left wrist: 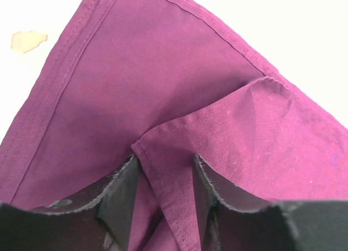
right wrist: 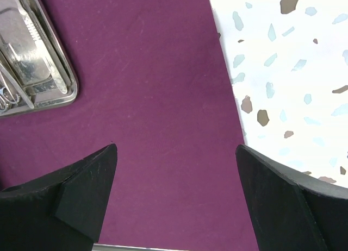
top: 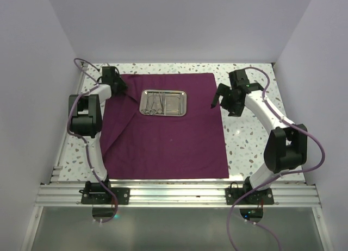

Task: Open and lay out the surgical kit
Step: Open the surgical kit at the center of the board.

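Note:
The surgical kit's dark purple cloth lies spread on the table, its left edge still folded over. On it at the back sits the shiny steel tray with slim silver instruments inside. My left gripper is at the cloth's far left corner. In the left wrist view its jaws stand half-closed astride a raised hemmed fold of cloth, with gaps still showing. My right gripper hovers open over the cloth's right edge, nothing between its fingers. The tray lies to its left.
The speckled terrazzo tabletop shows around the cloth. White walls close in at the left, back and right. An aluminium rail with both arm bases runs along the near edge.

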{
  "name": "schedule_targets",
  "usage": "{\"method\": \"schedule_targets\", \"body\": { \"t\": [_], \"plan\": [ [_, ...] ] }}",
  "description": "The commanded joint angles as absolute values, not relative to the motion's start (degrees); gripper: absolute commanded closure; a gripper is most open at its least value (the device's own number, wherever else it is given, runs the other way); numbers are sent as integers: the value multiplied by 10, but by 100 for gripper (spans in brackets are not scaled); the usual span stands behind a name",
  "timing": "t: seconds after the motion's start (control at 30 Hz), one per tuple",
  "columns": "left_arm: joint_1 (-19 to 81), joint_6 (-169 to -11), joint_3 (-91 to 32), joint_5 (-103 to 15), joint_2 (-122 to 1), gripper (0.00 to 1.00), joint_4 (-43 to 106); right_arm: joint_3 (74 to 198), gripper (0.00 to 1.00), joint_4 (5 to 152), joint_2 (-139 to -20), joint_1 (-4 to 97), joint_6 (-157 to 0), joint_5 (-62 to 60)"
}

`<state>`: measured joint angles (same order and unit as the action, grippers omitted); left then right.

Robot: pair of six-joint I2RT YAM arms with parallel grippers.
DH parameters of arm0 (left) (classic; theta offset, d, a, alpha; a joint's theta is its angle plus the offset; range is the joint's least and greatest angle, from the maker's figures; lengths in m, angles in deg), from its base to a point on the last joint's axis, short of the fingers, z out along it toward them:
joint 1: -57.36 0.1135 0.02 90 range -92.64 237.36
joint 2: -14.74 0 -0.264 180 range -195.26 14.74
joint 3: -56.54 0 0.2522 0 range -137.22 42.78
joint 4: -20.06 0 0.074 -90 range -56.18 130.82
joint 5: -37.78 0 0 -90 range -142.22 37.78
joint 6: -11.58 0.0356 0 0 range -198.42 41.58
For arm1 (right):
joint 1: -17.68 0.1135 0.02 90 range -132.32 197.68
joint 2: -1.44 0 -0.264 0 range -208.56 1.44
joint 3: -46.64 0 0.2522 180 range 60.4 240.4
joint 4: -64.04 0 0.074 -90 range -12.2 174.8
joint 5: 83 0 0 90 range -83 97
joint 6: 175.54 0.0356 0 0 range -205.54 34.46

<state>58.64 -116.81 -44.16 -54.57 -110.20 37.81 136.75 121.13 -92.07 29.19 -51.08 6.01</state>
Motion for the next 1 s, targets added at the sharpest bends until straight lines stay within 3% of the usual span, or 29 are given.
{"method": "schedule_targets", "body": {
  "t": [0.0,0.33,0.43,0.57,0.87,0.97],
  "plan": [
    [590,-1161,-468,-538,-1112,54,365,1376,6,1214,-930,290,-517,63],
    [604,-1129,-513,-525,-1121,64,380,1373,7,1209,-944,291,-519,62],
    [612,-1117,-524,-525,-1121,74,381,1372,7,1206,-946,291,-520,62],
    [623,-1103,-544,-505,-1130,100,392,1372,7,1203,-952,290,-519,62],
    [628,-1083,-539,-474,-1131,100,351,1377,7,1199,-962,291,-517,61],
    [630,-1059,-568,-511,-1139,100,374,1380,7,1200,-966,291,-517,60]
  ]
}}
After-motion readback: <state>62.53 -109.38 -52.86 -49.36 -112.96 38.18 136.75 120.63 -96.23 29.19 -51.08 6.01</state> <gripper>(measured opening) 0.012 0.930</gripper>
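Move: The wrap's turned-over flap corner lies practically at the left fingertips, about 1 cm ahead, 1 cm left and 1 cm below the hand point. The wrap's own far-left corner is some 9 cm ahead and 7 cm left; the instrument tray is about 8 cm back and 23 cm right, both near the same low height. From the right hand the flap corner is roughly 20 cm ahead, 54 cm left and 10 cm lower. Left fingers shut on the flap, carrying it about 5 cm forward, up and left; right hand sinks 2.5 cm. ##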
